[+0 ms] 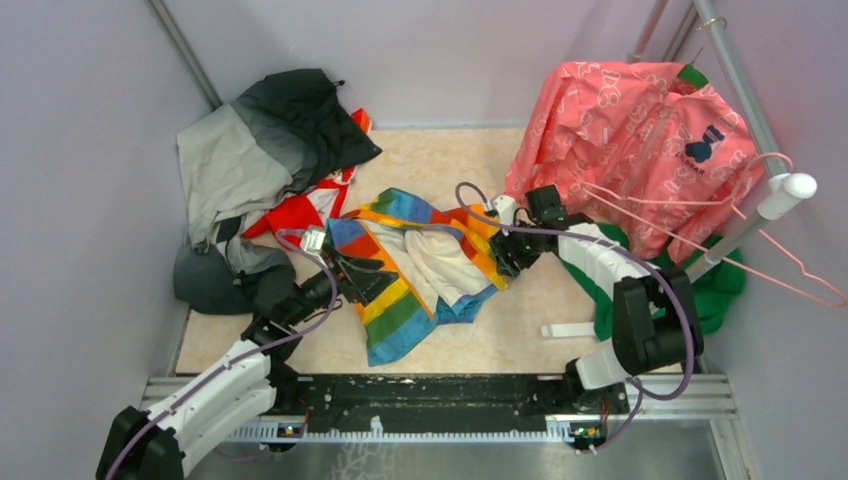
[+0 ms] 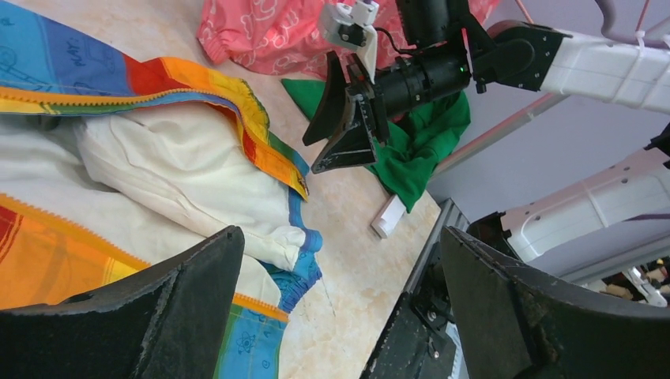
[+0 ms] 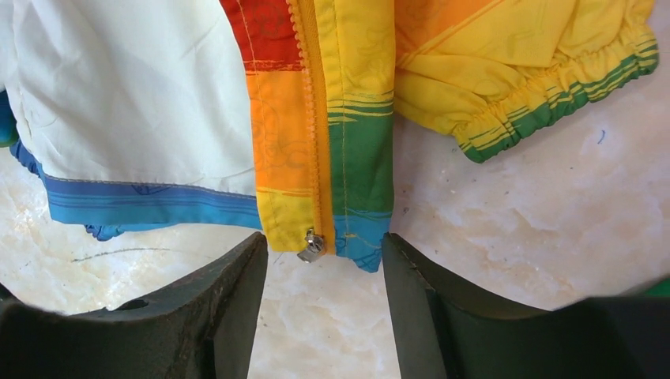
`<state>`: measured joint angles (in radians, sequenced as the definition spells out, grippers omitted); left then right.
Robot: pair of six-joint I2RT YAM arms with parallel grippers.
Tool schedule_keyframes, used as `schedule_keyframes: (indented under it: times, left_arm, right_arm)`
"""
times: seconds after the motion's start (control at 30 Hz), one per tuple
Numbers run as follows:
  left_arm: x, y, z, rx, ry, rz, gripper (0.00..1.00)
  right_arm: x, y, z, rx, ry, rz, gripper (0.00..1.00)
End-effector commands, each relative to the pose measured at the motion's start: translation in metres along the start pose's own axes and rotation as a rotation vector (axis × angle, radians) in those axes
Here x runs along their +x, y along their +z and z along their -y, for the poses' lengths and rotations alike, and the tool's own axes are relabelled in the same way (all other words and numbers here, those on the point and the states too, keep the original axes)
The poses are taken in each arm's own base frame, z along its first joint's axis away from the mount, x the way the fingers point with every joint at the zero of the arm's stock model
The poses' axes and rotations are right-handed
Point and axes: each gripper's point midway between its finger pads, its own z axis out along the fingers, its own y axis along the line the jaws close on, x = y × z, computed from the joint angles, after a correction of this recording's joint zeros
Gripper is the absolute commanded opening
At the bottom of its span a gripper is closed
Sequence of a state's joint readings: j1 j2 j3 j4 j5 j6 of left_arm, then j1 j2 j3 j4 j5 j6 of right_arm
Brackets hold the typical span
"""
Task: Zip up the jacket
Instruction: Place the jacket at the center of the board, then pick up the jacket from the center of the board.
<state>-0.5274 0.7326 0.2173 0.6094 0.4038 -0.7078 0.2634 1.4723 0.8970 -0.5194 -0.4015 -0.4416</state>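
Observation:
The jacket (image 1: 420,262) lies spread open in the middle of the table, its rainbow stripes outward and its pale lining (image 2: 182,166) showing. My left gripper (image 1: 350,272) rests over its left side, wide open (image 2: 340,308) with nothing held between its fingers. My right gripper (image 1: 505,258) sits at the jacket's right edge, open (image 3: 324,268) and holding nothing. In the right wrist view the orange zipper (image 3: 308,118) runs down the striped front panel (image 3: 359,150). Its small metal slider (image 3: 313,245) hangs at the hem, just beyond my right fingertips. An elastic sleeve cuff (image 3: 553,103) lies to the right.
A grey-and-black jacket (image 1: 260,150) and a red garment (image 1: 300,212) are piled at the back left. A pink patterned garment (image 1: 640,130) hangs on a white rack (image 1: 790,190) at the right, with pink hangers (image 1: 790,262), green cloth (image 1: 722,285) and a white bar (image 1: 570,329) below.

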Motion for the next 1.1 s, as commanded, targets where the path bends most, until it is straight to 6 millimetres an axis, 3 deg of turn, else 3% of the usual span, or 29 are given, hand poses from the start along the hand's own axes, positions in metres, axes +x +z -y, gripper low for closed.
schedule_keyframes:
  times: [0.0,0.2,0.4,0.73,1.07]
  left_arm:
    - [-0.011,-0.010,-0.004,-0.032,-0.035,0.100,0.99]
    - [-0.011,-0.021,0.006,0.032,-0.072,0.155,0.99]
    - [0.002,-0.022,0.005,0.037,-0.125,0.107,0.99]
    - [0.019,-0.022,-0.004,-0.010,-0.220,0.037,0.96]
    - [0.029,-0.025,-0.011,-0.042,-0.270,0.011,0.95]
  right_arm:
    - [-0.018,-0.013,0.004,0.030,-0.040,0.085,0.56]
    - [-0.023,-0.016,-0.002,0.004,-0.068,0.110,0.56]
    - [-0.028,-0.021,-0.015,-0.056,-0.108,0.152,0.56]
    - [-0.039,-0.039,-0.052,-0.204,-0.243,0.285,0.56]
    - [-0.028,-0.042,-0.082,-0.319,-0.436,0.385,0.58]
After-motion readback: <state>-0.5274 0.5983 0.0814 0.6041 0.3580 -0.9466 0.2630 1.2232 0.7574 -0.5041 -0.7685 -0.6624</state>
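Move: The bottom hem of the jacket's back lies about 10 cm left of the right hand, 8 cm back and 4 cm below; the zipper pull, on the right front's lower end, lies just beneath that hand, roughly 4 cm down and 2 cm left. The left front's zipper corner sits some 9 cm to the right of the left hand, about level with it and 19 cm below, with the back hem about 6 cm farther right. The open right hand leaves the zipper pull, rising almost straight at first, then swinging back and left across the front of the jacket's back hem, ending about 5 cm back, 4 cm left and 4.5 cm higher, turned some 20 degrees counter-clockwise and rolled left side up. The left hand, still wide open, eases back and sinks, about 2 cm each, tipping its fingers down roughly 10 degrees. ##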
